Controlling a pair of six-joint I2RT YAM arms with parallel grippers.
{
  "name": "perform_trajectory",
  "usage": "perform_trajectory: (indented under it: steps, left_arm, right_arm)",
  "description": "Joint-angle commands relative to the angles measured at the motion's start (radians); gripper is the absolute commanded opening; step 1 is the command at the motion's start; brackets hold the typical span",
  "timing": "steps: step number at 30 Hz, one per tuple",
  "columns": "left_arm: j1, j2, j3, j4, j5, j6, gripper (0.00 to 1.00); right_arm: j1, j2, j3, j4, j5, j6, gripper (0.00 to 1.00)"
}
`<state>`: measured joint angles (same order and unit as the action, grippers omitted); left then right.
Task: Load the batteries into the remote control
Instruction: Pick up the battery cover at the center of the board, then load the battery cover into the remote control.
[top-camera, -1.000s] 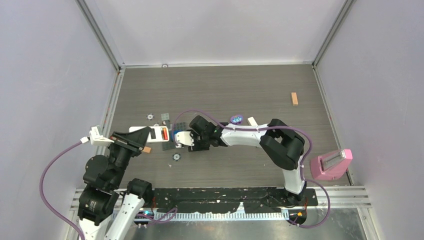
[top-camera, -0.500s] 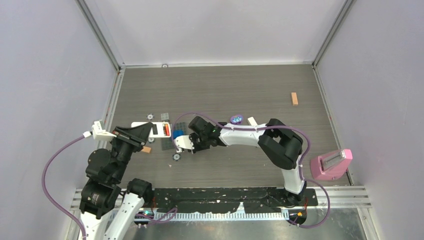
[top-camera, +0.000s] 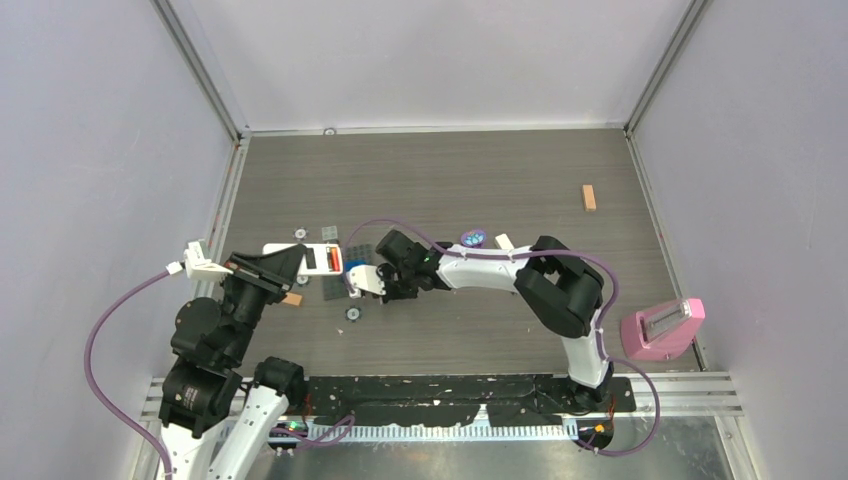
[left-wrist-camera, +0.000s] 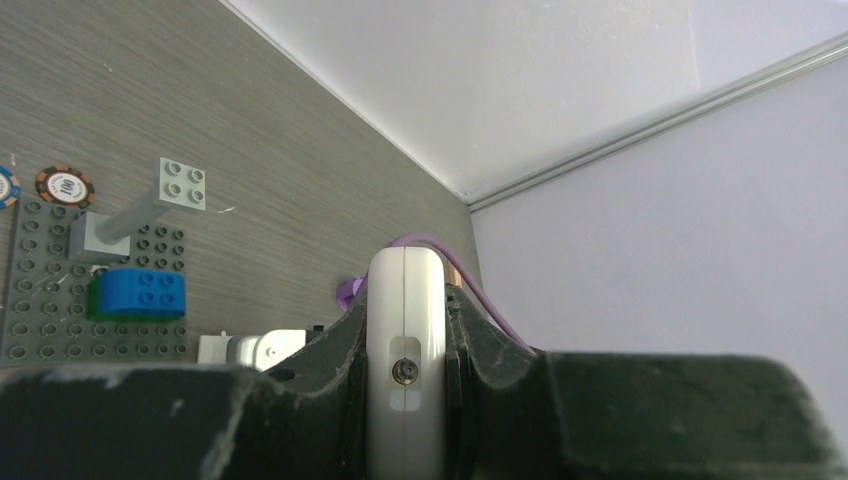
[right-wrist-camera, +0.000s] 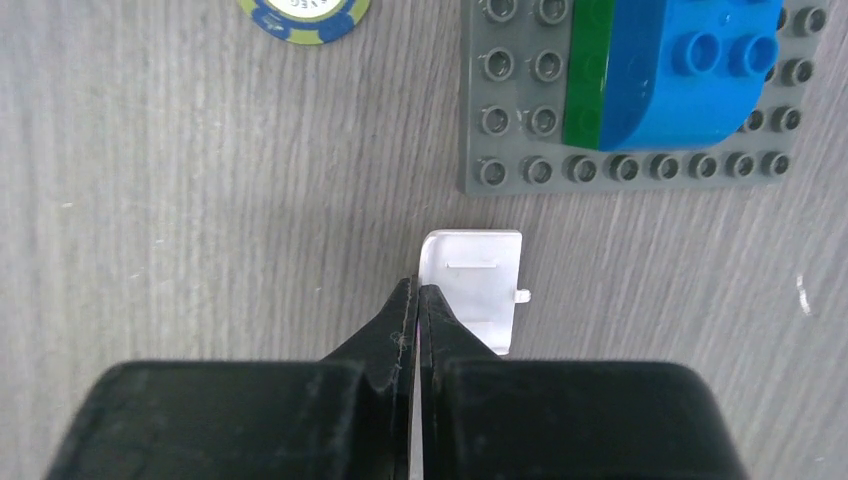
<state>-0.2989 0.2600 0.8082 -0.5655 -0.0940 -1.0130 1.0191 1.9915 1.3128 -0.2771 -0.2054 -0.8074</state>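
Observation:
My left gripper (top-camera: 290, 262) is shut on the white remote control (top-camera: 320, 258) and holds it off the table. In the left wrist view the remote (left-wrist-camera: 405, 340) stands edge-on between the fingers. From above, its open face shows a dark slot and a reddish-orange battery (top-camera: 334, 260) at its right end. No other batteries can be made out. My right gripper (top-camera: 378, 283) is just right of the remote, shut on a thin white battery cover (right-wrist-camera: 480, 285) held low over the table. The cover also shows from above (top-camera: 366, 282).
A grey studded baseplate (right-wrist-camera: 520, 170) with a blue brick (right-wrist-camera: 690, 70) lies just beyond the cover. Poker chips (top-camera: 352, 313) (top-camera: 299, 233), a purple object (top-camera: 472, 238), an orange block (top-camera: 589, 197) and a pink object (top-camera: 662, 330) lie around the table.
My left gripper has pulled the remote slightly up and left, uncovering the baseplate. My right gripper has shifted a little with the cover, staying beside the remote.

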Motion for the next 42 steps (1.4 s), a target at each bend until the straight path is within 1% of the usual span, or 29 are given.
perform_trajectory:
  steps: [1,2,5,6,9,10,11,12,13,14,15,18,20,21,22,23,24,25,26,27,28,30,35,37,40,42]
  left_arm:
    - [0.006,-0.002,0.011,0.077,-0.004,0.001,0.00]
    - [0.006,-0.006,0.010,0.077,-0.005,0.001,0.00]
    - [0.006,-0.014,0.001,0.081,0.008,0.001,0.00]
    - [0.006,-0.017,-0.006,0.087,0.017,0.001,0.00]
    - [0.006,-0.022,-0.037,0.110,0.047,-0.015,0.00]
    - [0.006,-0.025,-0.048,0.120,0.055,-0.021,0.00]
    - [0.006,-0.027,-0.060,0.128,0.066,-0.028,0.00]
    - [0.006,-0.029,-0.068,0.139,0.076,-0.030,0.00]
    - [0.006,-0.030,-0.075,0.146,0.086,-0.036,0.00]
    - [0.006,-0.031,-0.081,0.154,0.089,-0.039,0.00]
    - [0.006,-0.029,-0.087,0.165,0.115,-0.043,0.00]
    - [0.005,-0.027,-0.112,0.197,0.164,-0.066,0.00]
    - [0.006,-0.031,-0.151,0.273,0.216,-0.104,0.00]
    - [0.006,-0.034,-0.174,0.307,0.235,-0.127,0.00]
    - [0.006,-0.038,-0.199,0.344,0.250,-0.153,0.00]
    - [0.006,-0.040,-0.228,0.379,0.266,-0.181,0.00]
    - [0.006,-0.041,-0.252,0.418,0.280,-0.205,0.00]
    - [0.006,-0.043,-0.279,0.455,0.293,-0.241,0.00]
    - [0.006,-0.042,-0.303,0.491,0.304,-0.269,0.00]
    - [0.006,-0.043,-0.327,0.534,0.313,-0.291,0.00]
    - [0.005,-0.042,-0.347,0.556,0.320,-0.309,0.00]
    - [0.006,-0.041,-0.370,0.616,0.327,-0.334,0.00]
    - [0.006,-0.023,-0.408,0.699,0.344,-0.412,0.00]
    - [0.006,-0.026,-0.434,0.732,0.348,-0.461,0.00]
    - [0.006,-0.043,-0.467,0.769,0.333,-0.509,0.00]
    - [0.006,-0.052,-0.472,0.768,0.330,-0.516,0.00]
  right_arm:
    - [-0.016,-0.125,-0.027,0.014,-0.102,0.202,0.06]
    - [-0.024,-0.161,-0.046,0.036,-0.126,0.234,0.05]
    - [-0.039,-0.257,-0.099,0.088,-0.154,0.408,0.05]
    - [-0.043,-0.276,-0.126,0.116,-0.162,0.445,0.05]
    - [-0.055,-0.371,-0.167,0.159,-0.193,0.647,0.05]
    - [-0.059,-0.394,-0.198,0.201,-0.203,0.692,0.05]
    - [-0.072,-0.436,-0.214,0.223,-0.228,0.784,0.05]
    - [-0.078,-0.458,-0.244,0.277,-0.242,0.830,0.05]
    - [-0.091,-0.500,-0.259,0.303,-0.259,0.926,0.05]
    - [-0.097,-0.524,-0.285,0.350,-0.266,0.972,0.05]
    - [-0.105,-0.569,-0.295,0.370,-0.283,1.059,0.06]
    - [-0.111,-0.653,-0.314,0.421,-0.281,1.213,0.05]
    - [-0.112,-0.704,-0.324,0.448,-0.269,1.379,0.05]
    - [-0.112,-0.734,-0.332,0.469,-0.269,1.424,0.05]
    - [-0.113,-0.750,-0.356,0.520,-0.272,1.512,0.05]
    - [-0.114,-0.781,-0.369,0.541,-0.265,1.552,0.05]
    - [-0.114,-0.807,-0.393,0.598,-0.260,1.631,0.06]
    - [-0.114,-0.819,-0.406,0.627,-0.258,1.669,0.06]
    - [-0.114,-0.838,-0.427,0.684,-0.252,1.751,0.05]
    - [-0.113,-0.846,-0.436,0.718,-0.253,1.786,0.06]
    - [-0.111,-0.855,-0.451,0.779,-0.252,1.854,0.05]
    - [-0.104,-0.863,-0.461,0.833,-0.235,1.930,0.05]
    - [-0.084,-0.850,-0.498,0.960,-0.147,2.082,0.05]
    - [-0.073,-0.836,-0.528,1.029,-0.097,2.180,0.05]
    - [-0.056,-0.807,-0.550,1.109,-0.046,2.256,0.05]
    - [-0.044,-0.789,-0.553,1.162,-0.032,2.291,0.05]
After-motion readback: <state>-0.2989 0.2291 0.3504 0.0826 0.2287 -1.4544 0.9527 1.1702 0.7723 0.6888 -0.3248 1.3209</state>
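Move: The right hand, low at the table, already has the small white battery cover pinched at its edge. The remote in the left hand is some 31 cm above it, about 12 cm to its left and 7 cm back. Around the right hand, the grey baseplate's middle is 6 cm ahead and 10 left with the blue brick at 6 ahead, 8 left; a poker chip lies 5 back, 9 left. From the left hand, the cover is about 12 cm right, 7 ahead and 31 below. Keeping its pinch, the right hand lifts the battery cover off the table and carries it some 35 cm up and 10 cm back, slightly right, to beside the remote's open battery end, while the wrist swings and rolls over so that the fingers, first slanting down to the left, end pointing left and a little up. A moment later the left hand, keeping its hold on the remote, brings it about 7 cm to the right and a little down to meet the cover, turning clockwise some 20 degrees and rolling its left side down about 25. ##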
